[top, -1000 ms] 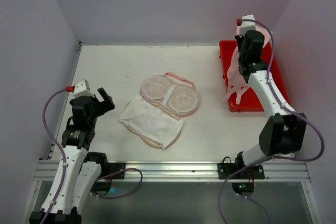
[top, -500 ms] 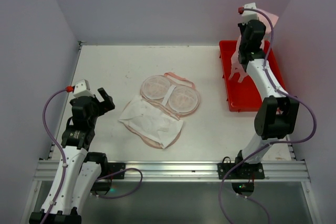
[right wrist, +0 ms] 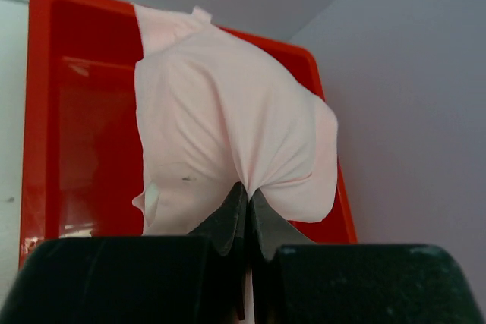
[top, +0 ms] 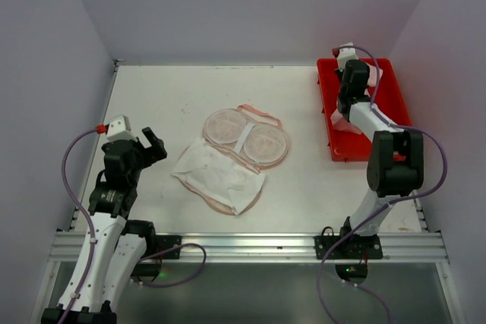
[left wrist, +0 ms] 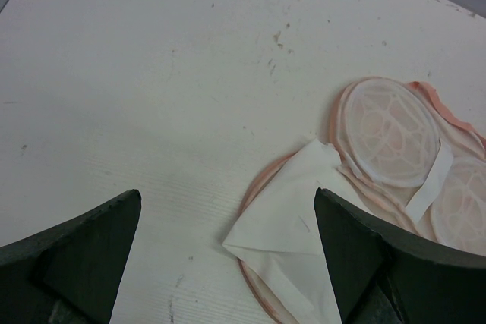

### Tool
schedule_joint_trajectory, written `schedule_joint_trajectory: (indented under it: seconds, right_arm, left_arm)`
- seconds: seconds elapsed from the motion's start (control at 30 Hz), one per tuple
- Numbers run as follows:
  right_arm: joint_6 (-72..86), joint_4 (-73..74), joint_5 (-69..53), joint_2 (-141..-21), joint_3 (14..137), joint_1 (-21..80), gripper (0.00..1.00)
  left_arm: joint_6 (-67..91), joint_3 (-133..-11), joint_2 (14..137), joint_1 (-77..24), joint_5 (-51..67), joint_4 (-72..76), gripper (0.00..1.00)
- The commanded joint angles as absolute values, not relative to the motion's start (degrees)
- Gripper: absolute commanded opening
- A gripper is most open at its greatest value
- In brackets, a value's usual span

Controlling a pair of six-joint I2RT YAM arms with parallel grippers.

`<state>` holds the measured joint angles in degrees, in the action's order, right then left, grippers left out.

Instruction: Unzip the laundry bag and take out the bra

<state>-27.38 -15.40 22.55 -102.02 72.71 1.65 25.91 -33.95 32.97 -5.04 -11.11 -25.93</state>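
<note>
The laundry bag lies open in the middle of the table, its two round mesh lobes up and a white lining flap folded toward the front. It also shows in the left wrist view. My right gripper is shut on the pale pink bra and holds it low over the red tray. In the right wrist view the bra bunches at my closed gripper above the tray. My left gripper is open and empty, left of the bag.
The red tray stands at the back right against the right wall. Grey walls close in the table on the left, back and right. Bare white tabletop lies between the bag and the left wall.
My right gripper has come down and toward the tray's front, with the bra, from high over the tray's back edge. The left arm and the bag have not moved.
</note>
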Motion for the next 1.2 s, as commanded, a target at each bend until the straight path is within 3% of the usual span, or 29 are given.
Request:
schedule_joint_trajectory:
  seconds: [0.0, 0.37, 0.47, 0.5, 0.6, 0.7, 0.8, 0.97, 1.17]
  right_arm:
    - [-24.9, -19.0, 24.0, -101.4, 70.1, 0.6, 0.0]
    - [-22.1, -11.7, 21.1, -103.4, 71.7, 0.3, 0.0]
    - [-20.1, -7.9, 21.4, -104.2, 74.0, 0.3, 0.41]
    - [-18.4, -6.1, 21.7, -104.3, 74.7, 0.3, 0.61]
    - [-13.5, -0.4, 22.9, -104.2, 78.8, 0.8, 0.81]
    - [-9.4, 5.9, 25.4, -102.1, 82.5, 3.2, 0.92]
    - [-6.3, 11.8, 23.6, -98.2, 84.6, 7.4, 0.96]
    - [-1.6, 19.9, 10.7, -92.5, 82.4, 18.7, 0.98]
    - [4.0, 26.5, 3.4, -96.4, 80.8, 37.9, 0.96]
  left_arm:
    - [25.4, -34.3, 32.1, -5.7, -11.5, -25.8, 1.0]
    - [25.3, -34.1, 31.0, -6.5, -11.5, -25.7, 1.0]
    - [25.3, -34.1, 30.8, -6.6, -11.4, -25.7, 1.0]
    - [25.3, -34.2, 30.9, -6.6, -11.3, -25.7, 1.0]
    - [25.3, -34.2, 31.0, -6.6, -11.2, -25.7, 1.0]
    - [25.3, -34.1, 30.8, -6.6, -11.2, -25.6, 1.0]
    - [25.3, -33.9, 31.5, -6.6, -10.5, -25.4, 1.0]
    - [25.2, -34.1, 32.5, -6.5, -10.2, -25.5, 1.0]
    - [25.1, -34.1, 33.1, -6.3, -9.9, -25.4, 1.0]
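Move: The right hand still pinches the bra, a pale pink cloth, above the red box, whose middle lies roughly 3 cm back, 2 cm left and 18 cm below. The open laundry bag's mesh cups are about 13 cm back and 34 cm left, its white lining some 28 cm back and 41 cm left, both 21 cm down. From the left hand the red box lies about 25 cm ahead and 59 cm right. Right hand sinks 6 cm, opens, freeing the bra, then sweeps 30 cm left and back towards the bag. ##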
